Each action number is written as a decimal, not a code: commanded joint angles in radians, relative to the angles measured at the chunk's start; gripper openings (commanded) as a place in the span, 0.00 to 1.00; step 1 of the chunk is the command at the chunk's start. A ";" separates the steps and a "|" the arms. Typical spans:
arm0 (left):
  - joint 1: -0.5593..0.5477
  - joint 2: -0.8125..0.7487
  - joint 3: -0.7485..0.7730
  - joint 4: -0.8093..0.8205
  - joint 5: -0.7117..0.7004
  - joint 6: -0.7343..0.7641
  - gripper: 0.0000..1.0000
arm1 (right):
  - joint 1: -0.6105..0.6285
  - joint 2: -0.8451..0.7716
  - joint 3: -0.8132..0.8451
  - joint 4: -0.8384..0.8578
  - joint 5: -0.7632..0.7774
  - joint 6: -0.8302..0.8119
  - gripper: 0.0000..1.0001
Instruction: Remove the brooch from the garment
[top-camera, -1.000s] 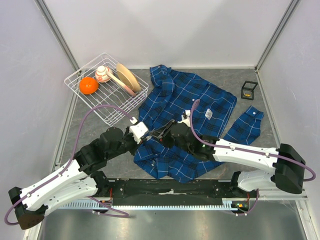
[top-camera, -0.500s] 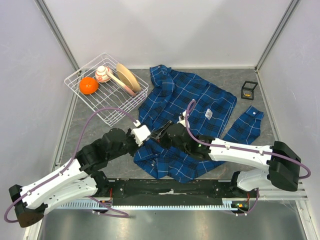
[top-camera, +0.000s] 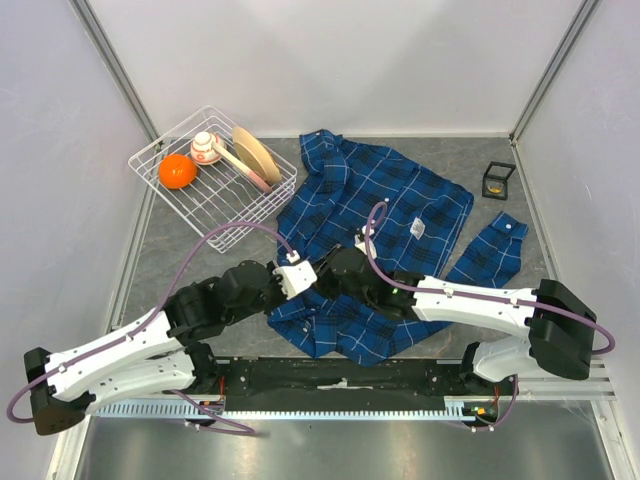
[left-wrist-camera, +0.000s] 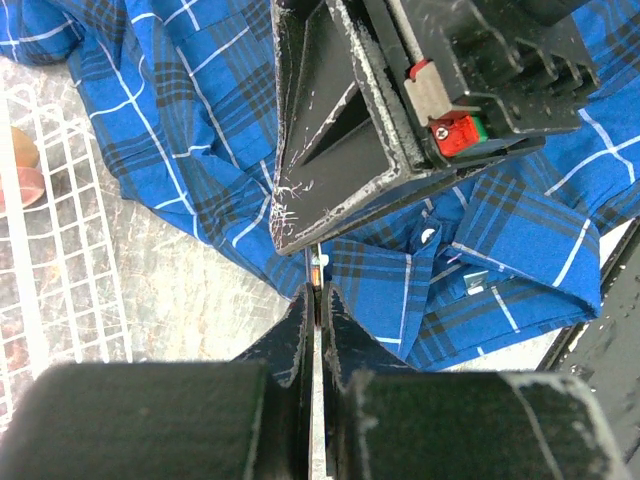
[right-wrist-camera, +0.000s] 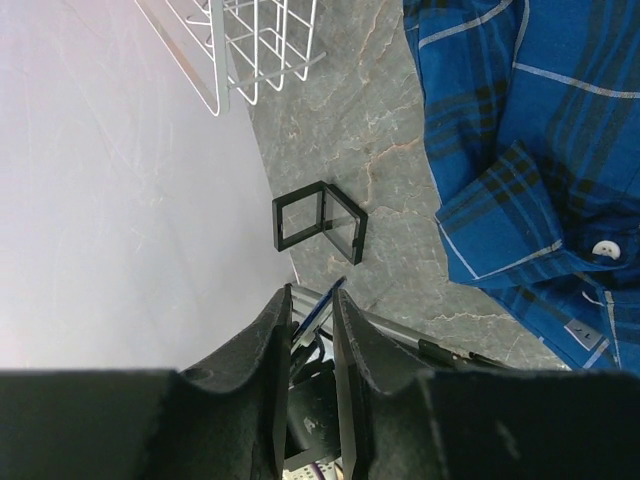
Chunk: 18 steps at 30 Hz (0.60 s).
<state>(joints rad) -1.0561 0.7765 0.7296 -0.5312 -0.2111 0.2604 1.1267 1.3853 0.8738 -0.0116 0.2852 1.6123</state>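
The garment (top-camera: 400, 200), a blue plaid shirt, lies spread on the grey table, also in the left wrist view (left-wrist-camera: 170, 120) and the right wrist view (right-wrist-camera: 540, 120). My left gripper (top-camera: 308, 274) is above the shirt's near left edge. Its jaws (left-wrist-camera: 318, 290) are shut on a small orange and white piece, the brooch (left-wrist-camera: 318, 268), well above the cloth. My right gripper (top-camera: 327, 268) hovers tip to tip with it, and one of its fingers (left-wrist-camera: 330, 150) fills the upper left wrist view. Its jaws (right-wrist-camera: 312, 298) stand narrowly apart around a thin blue strip (right-wrist-camera: 322, 303).
A white wire basket (top-camera: 232, 232) at the back left holds an orange (top-camera: 177, 171) and plates; its rim shows in both wrist views (left-wrist-camera: 60, 260) (right-wrist-camera: 250, 50). A small black frame box (top-camera: 497, 180) (right-wrist-camera: 320, 225) sits by the right wall. Side walls enclose the table.
The left arm has turned a little, keeping its shut gripper up against the right gripper over the shirt's edge. The right arm shifted slightly left and its jaws have narrowed.
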 joint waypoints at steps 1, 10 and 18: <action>-0.025 0.021 0.059 0.045 -0.022 0.065 0.02 | 0.018 0.000 0.011 0.113 -0.055 0.041 0.27; -0.045 0.066 0.063 0.050 -0.053 0.082 0.02 | 0.019 0.027 0.004 0.148 -0.090 0.078 0.20; -0.050 0.044 0.062 0.053 -0.079 0.016 0.04 | 0.019 0.023 -0.045 0.214 -0.066 0.064 0.00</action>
<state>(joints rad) -1.0954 0.8371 0.7528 -0.5598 -0.2913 0.3042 1.1252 1.4090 0.8478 0.0689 0.2745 1.6848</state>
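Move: The brooch is already at the left fingertips, about 1 cm ahead and 1 cm to the right of that hand. From the right hand it lies roughly 1 cm ahead and 1 cm to the left, level with both. Counted from the left hand, the garment's middle is some 6 cm ahead, 13 cm to the right and 15 cm below; the dish rack is about 20 cm ahead, 22 cm left and 12 cm below. Right hand edges under 1 cm left and shuts on the brooch while the left keeps holding, rolling 5 degrees. ##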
